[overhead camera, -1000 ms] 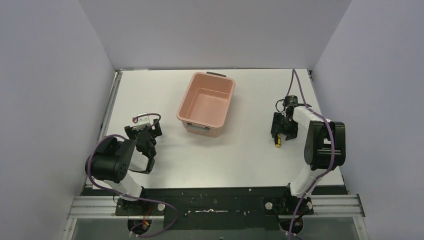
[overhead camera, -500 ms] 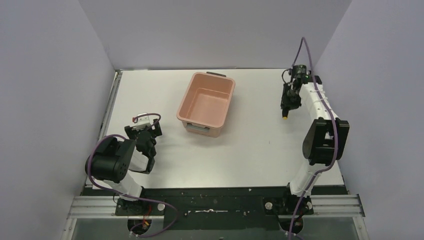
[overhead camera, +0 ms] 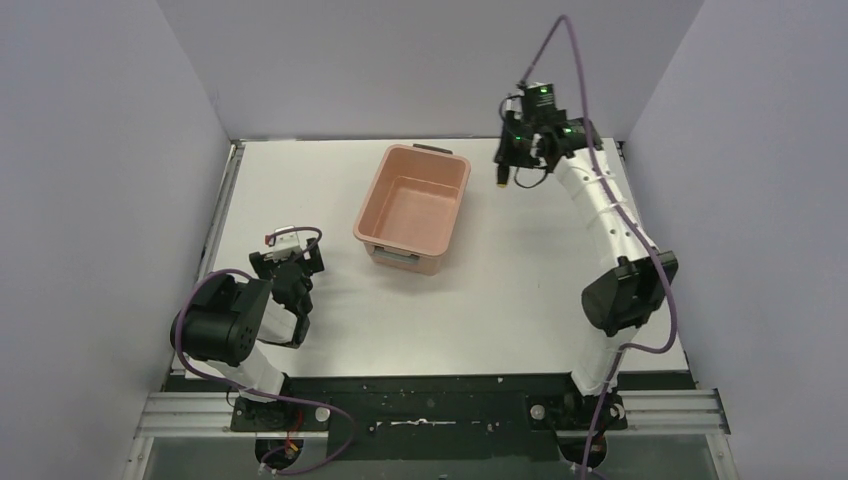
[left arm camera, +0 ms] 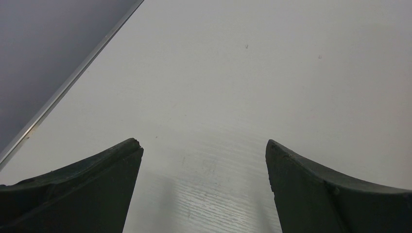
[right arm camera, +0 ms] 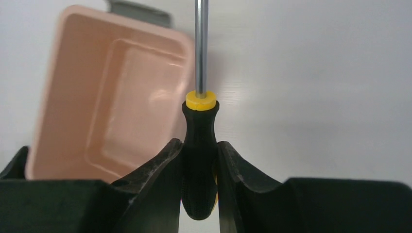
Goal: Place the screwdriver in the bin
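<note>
My right gripper (overhead camera: 507, 168) hangs raised over the table's back right, just right of the bin's far corner. It is shut on the screwdriver (right arm camera: 199, 145), its black handle clamped between the fingers with the yellow collar and thin metal shaft pointing away from the wrist camera. From above, only the yellow end of the screwdriver (overhead camera: 499, 184) peeks out below the gripper. The salmon-pink bin (overhead camera: 371, 195) stands empty at the table's back centre; in the right wrist view the bin (right arm camera: 53, 97) lies left of the shaft. My left gripper (overhead camera: 290, 265) rests open at the near left, nothing between its fingers (left arm camera: 111, 165).
Grey walls close in the table on the left, back and right. A metal strip (left arm camera: 73, 80) runs along the table's left edge near the left gripper. The right arm's purple cable (overhead camera: 560, 40) loops high above the back of the table.
The right gripper closed on the screwdriver at the table's right side, lifted it, and carried it back and left to beside the bin. The left arm has not moved.
</note>
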Controlling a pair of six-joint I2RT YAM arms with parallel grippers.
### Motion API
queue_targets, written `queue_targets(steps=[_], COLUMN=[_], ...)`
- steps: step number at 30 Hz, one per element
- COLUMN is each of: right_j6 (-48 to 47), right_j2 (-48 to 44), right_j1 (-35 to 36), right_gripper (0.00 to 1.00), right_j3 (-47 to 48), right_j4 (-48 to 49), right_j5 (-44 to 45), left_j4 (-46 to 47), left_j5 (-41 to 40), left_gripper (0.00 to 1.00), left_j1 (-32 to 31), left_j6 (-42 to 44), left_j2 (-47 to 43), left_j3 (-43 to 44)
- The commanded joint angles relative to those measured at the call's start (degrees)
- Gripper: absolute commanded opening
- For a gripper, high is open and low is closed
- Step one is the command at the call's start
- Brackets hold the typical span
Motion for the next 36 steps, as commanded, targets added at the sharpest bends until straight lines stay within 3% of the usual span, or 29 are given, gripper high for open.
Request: queue_targets(steps=[1,5,10,23,25,27,29,36], right_j6=[5.1,7.0,9.1,12.3,12.6,13.0,13.1,11.6], right_j2=[4.5,9.7,14.3,27.4,27.8,27.9,27.8,24.8], right_j1=[12.9,18.3,24.0,27.4,27.4,27.4,27.4,27.6], right_gripper=[0.00,0.00,0.00,0.00,0.13,0.34,0.46,0.59], right_j3=[8.4,13.1,8.7,2.4,1.0,0.2,0.4,5.7], right_j4=[9.5,10.8,13.5,11.8,12.5,12.9,12.7,10.2], right_j5=[-2.1,1.0,8.0,14.5,14.5,14.7,15.1,17.8], left_j4=[1.9,1.9,2.0,1.9,2.0,2.0,2.0,2.0], left_j5=[0.3,0.3,0.3,0.3,0.3,0.3,0.2,0.2], left_gripper=[0.97,0.97,0.97,0.97,0.97,0.97,0.97,0.97], left_j1=[0.3,0.3,0.2,0.3,0.3,0.2,0.2,0.2], left_j6=[0.3,0.3,0.3,0.2,0.2,0.3,0.2,0.3], left_j2=[-0.9,-0.9,-0.9,-0.9,-0.9,-0.9,-0.9,-0.9], left_j3=[0.3,0.3,0.3,0.3,0.3,0.3,0.3,0.3])
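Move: My right fingers already hold the screwdriver by its handle, high over the table. The bin's middle lies about 20 cm to their left, roughly 3 cm farther out and some 21 cm below; the grey grip on the bin's near end is about 11 cm back, 24 cm to the left and 17 cm below. From my idle left hand the bin's middle is some 31 cm to the right and 12 cm ahead, about level in height. I swing my right hand fast to the left, a good 20 cm, until it is above the bin, yawing counter-clockwise as it goes. Then I sink about 24 cm into the bin's nearer half, easing back slightly and tipping the fingers some 15 degrees further down. Close above the bin's floor I stop and open the fingers, letting go of the screwdriver's handle. ##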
